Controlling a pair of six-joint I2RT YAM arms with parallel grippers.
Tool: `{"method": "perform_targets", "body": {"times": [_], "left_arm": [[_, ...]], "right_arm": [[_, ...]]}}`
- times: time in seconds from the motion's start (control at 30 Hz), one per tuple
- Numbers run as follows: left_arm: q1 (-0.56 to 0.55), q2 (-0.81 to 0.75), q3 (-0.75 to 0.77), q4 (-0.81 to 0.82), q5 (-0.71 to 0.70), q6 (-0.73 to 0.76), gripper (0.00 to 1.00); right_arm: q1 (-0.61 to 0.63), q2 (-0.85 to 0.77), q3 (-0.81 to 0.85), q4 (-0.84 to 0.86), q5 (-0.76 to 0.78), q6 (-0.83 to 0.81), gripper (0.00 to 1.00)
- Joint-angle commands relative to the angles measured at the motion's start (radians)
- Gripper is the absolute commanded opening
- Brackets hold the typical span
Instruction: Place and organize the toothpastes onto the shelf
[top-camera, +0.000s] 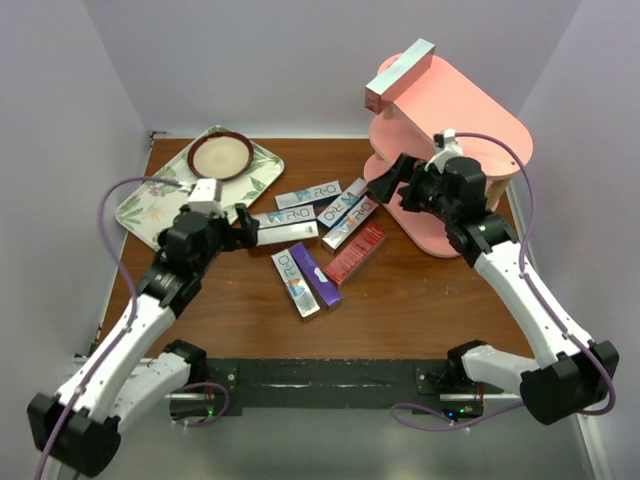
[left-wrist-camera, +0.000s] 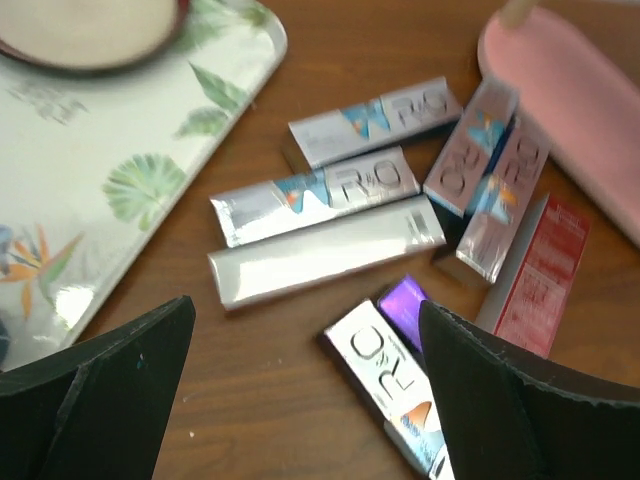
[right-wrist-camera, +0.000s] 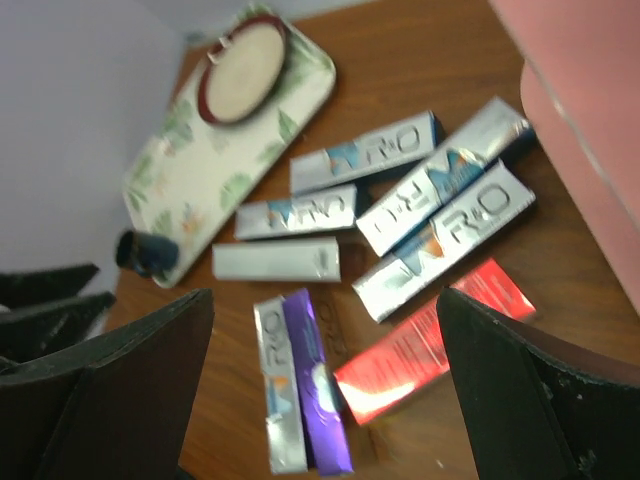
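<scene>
Several toothpastes lie scattered on the wooden table: silver R.O boxes (top-camera: 308, 194), a plain silver one (top-camera: 288, 234), a red one (top-camera: 354, 253) and a purple one (top-camera: 322, 277). One more silver-red box (top-camera: 400, 75) rests on top of the pink shelf (top-camera: 470, 120) at the back right. My left gripper (top-camera: 243, 228) hovers open at the left end of the pile, empty; a silver R.O box (left-wrist-camera: 395, 390) lies below it in the left wrist view. My right gripper (top-camera: 388, 182) stands open and empty in front of the shelf, above the pile, with the red box (right-wrist-camera: 430, 345) beneath.
A leaf-patterned tray (top-camera: 160, 205) sits at the back left and carries a dark-rimmed bowl (top-camera: 220, 155). Grey walls close in the table on three sides. The shelf's lower board (left-wrist-camera: 570, 80) reaches close to the right-hand boxes.
</scene>
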Motion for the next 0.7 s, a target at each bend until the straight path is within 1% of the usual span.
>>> {"method": "perform_targets", "body": {"times": [0.0, 0.07, 0.1, 0.13, 0.17, 0.2, 0.27, 0.33, 0.37, 0.4, 0.47, 0.5, 0.6, 0.67], "left_arm": [[0.004, 0.152, 0.104, -0.071, 0.232, 0.168, 1.00], [0.003, 0.247, 0.157, -0.098, 0.260, 0.181, 1.00], [0.003, 0.281, 0.185, -0.158, 0.245, 0.141, 1.00], [0.001, 0.344, 0.240, -0.189, 0.222, 0.107, 1.00], [0.000, 0.370, 0.260, -0.213, 0.174, 0.077, 1.00], [-0.003, 0.390, 0.271, -0.238, 0.159, 0.016, 1.00], [-0.006, 0.418, 0.263, -0.240, 0.067, -0.049, 1.00], [-0.006, 0.418, 0.236, -0.250, -0.010, -0.178, 1.00], [-0.006, 0.413, 0.225, -0.259, -0.089, -0.230, 1.00], [-0.006, 0.403, 0.208, -0.266, -0.116, -0.350, 1.00], [-0.005, 0.387, 0.142, -0.258, -0.163, -0.467, 1.00], [-0.005, 0.381, 0.106, -0.252, -0.177, -0.576, 1.00], [-0.005, 0.396, 0.096, -0.263, -0.216, -0.744, 1.00], [-0.005, 0.422, 0.110, -0.270, -0.234, -0.813, 1.00]], "right_arm": [[-0.001, 0.047, -0.028, -0.169, -0.159, -0.207, 0.99], [0.005, 0.042, -0.051, -0.181, -0.155, -0.249, 0.98], [0.007, 0.030, -0.061, -0.190, -0.152, -0.258, 0.98], [0.010, 0.021, -0.070, -0.189, -0.150, -0.269, 0.99], [0.012, 0.013, -0.093, -0.184, -0.149, -0.289, 0.99], [0.012, 0.004, -0.102, -0.181, -0.147, -0.297, 0.98], [0.013, -0.017, -0.122, -0.181, -0.138, -0.316, 0.98], [0.016, -0.031, -0.128, -0.183, -0.135, -0.330, 0.99], [0.016, -0.034, -0.139, -0.180, -0.135, -0.339, 0.98], [0.016, -0.039, -0.145, -0.166, -0.135, -0.340, 0.99], [0.016, -0.048, -0.168, -0.149, -0.136, -0.338, 0.99], [0.016, -0.050, -0.176, -0.125, -0.141, -0.335, 0.99], [0.016, -0.044, -0.202, -0.097, -0.165, -0.333, 0.99], [0.016, -0.045, -0.216, -0.086, -0.184, -0.330, 0.99]]}}
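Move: The plain silver-faced toothpaste box lies about 5 cm ahead of the left hand, 9 cm to its right and 19 cm below; the blue R&O box is 4 cm beyond it. The white R&O box is 7 cm back and 11 cm right of the left hand. For the right hand the plain box is some 27 cm left, 1 cm ahead, 27 cm below; the red box is 10 cm left, 1 cm back. The left hand sinks about 12 cm towards the plain silver-faced box, swinging a few centimetres right and forward before coming back over nearly the same spot, while its fingers tip some 30 degrees further down and the wrist, after a brief clockwise turn, swings counter-clockwise. The right hand drops about 10 cm, mostly early, and draws back 5 cm from the shelf beside the red box, its left side dipping as it turns a little counter-clockwise; both grippers stay wide open and touch nothing that can be seen. ##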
